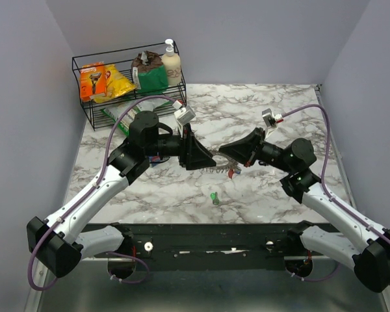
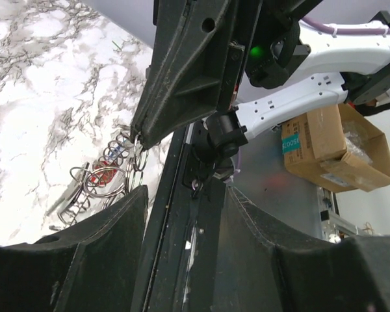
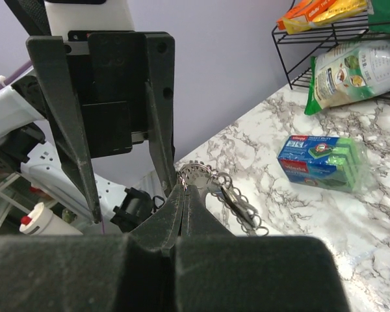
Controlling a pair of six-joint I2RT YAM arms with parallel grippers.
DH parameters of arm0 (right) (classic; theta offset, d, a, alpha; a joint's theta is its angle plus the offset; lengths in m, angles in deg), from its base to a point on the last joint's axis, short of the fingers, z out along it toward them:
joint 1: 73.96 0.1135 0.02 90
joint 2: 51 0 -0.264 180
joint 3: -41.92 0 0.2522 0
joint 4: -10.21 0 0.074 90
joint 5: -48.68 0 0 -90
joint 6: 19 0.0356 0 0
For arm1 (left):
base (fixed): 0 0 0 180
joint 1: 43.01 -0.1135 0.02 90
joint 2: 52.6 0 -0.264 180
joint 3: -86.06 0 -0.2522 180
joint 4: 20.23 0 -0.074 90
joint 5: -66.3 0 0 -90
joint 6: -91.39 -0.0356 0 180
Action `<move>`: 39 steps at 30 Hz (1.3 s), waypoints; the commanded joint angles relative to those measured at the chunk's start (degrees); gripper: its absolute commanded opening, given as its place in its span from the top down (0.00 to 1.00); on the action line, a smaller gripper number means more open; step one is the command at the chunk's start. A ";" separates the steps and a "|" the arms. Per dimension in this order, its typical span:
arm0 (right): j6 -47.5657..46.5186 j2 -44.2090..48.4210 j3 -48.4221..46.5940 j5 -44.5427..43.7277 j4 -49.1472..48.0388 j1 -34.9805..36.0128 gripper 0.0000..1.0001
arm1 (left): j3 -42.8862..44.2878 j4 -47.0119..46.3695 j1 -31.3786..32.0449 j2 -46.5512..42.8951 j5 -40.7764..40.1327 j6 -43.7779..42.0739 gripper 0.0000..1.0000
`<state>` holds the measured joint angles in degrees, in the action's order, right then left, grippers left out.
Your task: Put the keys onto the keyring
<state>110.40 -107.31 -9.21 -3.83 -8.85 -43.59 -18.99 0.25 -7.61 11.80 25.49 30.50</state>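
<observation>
The keyring (image 3: 200, 174) is a silver ring trailing a cluster of smaller wire rings (image 2: 94, 185). My right gripper (image 3: 184, 184) is shut on its edge and holds it above the marble table (image 1: 260, 110). A red-headed key (image 2: 104, 175) hangs among the rings, seen also in the top view as the red key (image 1: 233, 172). A green-headed key (image 1: 214, 197) lies loose on the table nearer the arm bases. My left gripper (image 1: 205, 160) faces the right gripper (image 1: 223, 155) closely. The left gripper (image 2: 185, 195) is open, and its fingers (image 3: 157, 130) are beside the ring without holding anything.
A black wire rack (image 1: 84, 107) at the back left holds snack bags and a pump bottle (image 1: 171, 62). A blue sponge pack (image 3: 322, 161) lies on the table behind the left arm. A green-and-white bag (image 3: 351, 71) leans at the rack. Walls close in on three sides.
</observation>
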 commanded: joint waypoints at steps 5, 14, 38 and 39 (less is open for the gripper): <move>-0.11 2.70 1.59 -0.49 -1.81 0.30 0.99 | -1.68 -6.46 0.29 -0.07 -5.42 4.91 0.38; 0.15 3.58 2.21 -0.06 -3.30 0.30 0.99 | -2.04 -5.76 0.29 0.55 -7.35 4.91 0.35; -0.02 2.70 2.38 0.12 -3.92 0.30 0.99 | -1.16 -8.13 0.37 3.62 -2.96 4.82 0.65; -0.02 2.61 2.38 0.21 -4.01 0.39 0.99 | -1.16 -8.13 0.37 3.63 -2.87 4.74 0.66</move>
<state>110.05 -105.21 -6.74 -3.98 -9.00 -43.59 -20.35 -6.85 -7.31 14.86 20.87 36.13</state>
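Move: The keyring hangs from the right fingertips, its gripped rim right at the right hand point. That rim is about 2 cm ahead of the open left hand, 3 cm to its right and roughly level with it. The red key on the ring hangs about 6 cm below the left hand, some 3 cm ahead and 6 cm right. On the table, about 20 cm down, the green key lies 8 cm back and 2 cm right of the left hand. At the keyring's rim, beside the still-shut right fingertips, the left fingers come in to straddle the wire: the left hand slides forward about 2.5 cm and slightly right, turning a few degrees counter-clockwise. Its fingers spread a touch more, then draw in to well under their starting gap, still apart. The right hand keeps its pinch and settles about 1 cm down and slightly back, then holds. ##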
